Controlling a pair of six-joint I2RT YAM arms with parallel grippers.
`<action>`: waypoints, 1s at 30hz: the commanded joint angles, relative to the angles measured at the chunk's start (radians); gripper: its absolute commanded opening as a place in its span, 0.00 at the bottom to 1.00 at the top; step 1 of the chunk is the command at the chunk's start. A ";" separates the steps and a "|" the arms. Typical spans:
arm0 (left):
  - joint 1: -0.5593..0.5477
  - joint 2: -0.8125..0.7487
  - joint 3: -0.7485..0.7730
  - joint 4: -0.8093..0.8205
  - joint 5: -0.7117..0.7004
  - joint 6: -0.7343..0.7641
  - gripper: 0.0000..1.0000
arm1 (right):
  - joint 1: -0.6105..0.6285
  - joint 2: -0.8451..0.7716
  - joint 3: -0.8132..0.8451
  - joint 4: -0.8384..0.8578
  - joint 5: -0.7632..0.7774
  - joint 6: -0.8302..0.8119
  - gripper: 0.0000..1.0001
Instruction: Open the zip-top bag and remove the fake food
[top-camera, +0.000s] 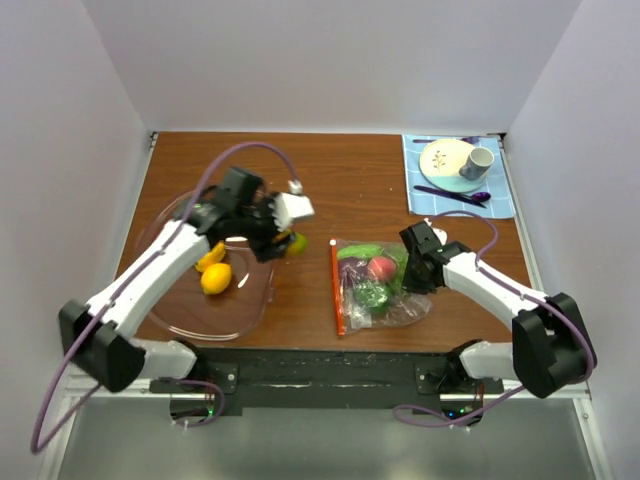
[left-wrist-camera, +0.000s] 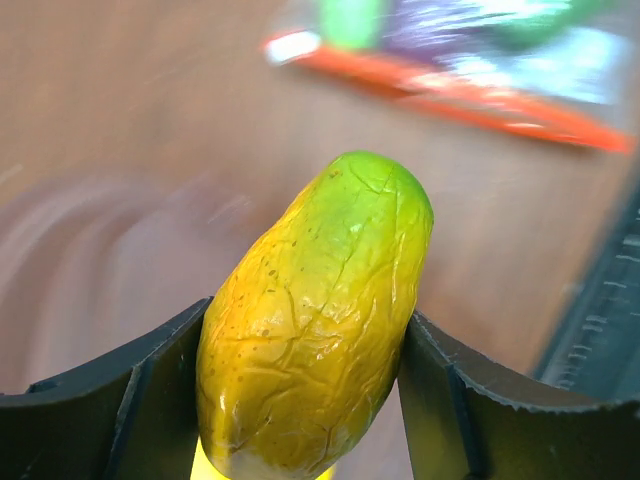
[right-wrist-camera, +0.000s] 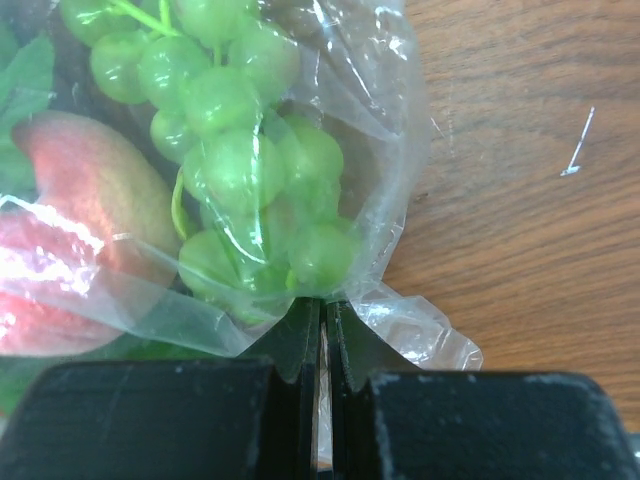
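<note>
The zip-top bag (top-camera: 378, 287) lies on the table right of centre, its orange-red zip strip (top-camera: 337, 290) facing left. Inside it I see fake food: green grapes (right-wrist-camera: 240, 170), a pink-red peach (right-wrist-camera: 70, 220) and a purple piece (top-camera: 352, 275). My right gripper (right-wrist-camera: 322, 312) is shut on the bag's far plastic edge (right-wrist-camera: 420, 335). My left gripper (left-wrist-camera: 310, 318) is shut on a yellow-green mango-like fruit (left-wrist-camera: 320, 320), held just above the right rim of the clear pinkish bowl (top-camera: 165, 310), between bowl and bag.
A yellow lemon and another yellow piece lie in the bowl. A blue placemat (top-camera: 505, 205) at the back right carries a plate (top-camera: 440, 158), a cup (top-camera: 477, 162) and a purple spoon (top-camera: 455, 195). White walls enclose three sides of the table.
</note>
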 joint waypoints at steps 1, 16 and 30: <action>0.193 -0.123 -0.071 -0.029 -0.048 0.061 0.00 | 0.001 -0.042 0.049 -0.040 0.012 0.012 0.00; 0.288 -0.052 -0.070 0.094 0.113 -0.141 1.00 | -0.001 -0.164 0.314 -0.183 -0.031 -0.022 0.00; -0.081 0.075 -0.137 0.134 0.198 -0.181 1.00 | 0.004 -0.210 0.416 -0.247 -0.100 -0.013 0.00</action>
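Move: From the left hand, which already holds the yellow-green mango, the middle of the clear bin lies about 18 cm left, 1 ahead and 16 below; a round yellow fruit sits in it some 17 cm left and 3 back, the bananas 18 left and 3 ahead. The right hand already pinches the bag's closed end: the bag's middle is about 11 cm to its left, level fore and aft, the peach 10 left and 5 ahead, the green pepper 12 left and 3 back. Swinging left about 12 cm over the near side of the bin, the left hand dips, opens to let go of the mango, then sweeps back right some 16 cm towards the bag, fingers wide, over a hump and sinking again. Meanwhile the right hand keeps its pinch and hoists the bag's closed end some 17 cm, drifting a little forward and left, fingers tipping outward. ##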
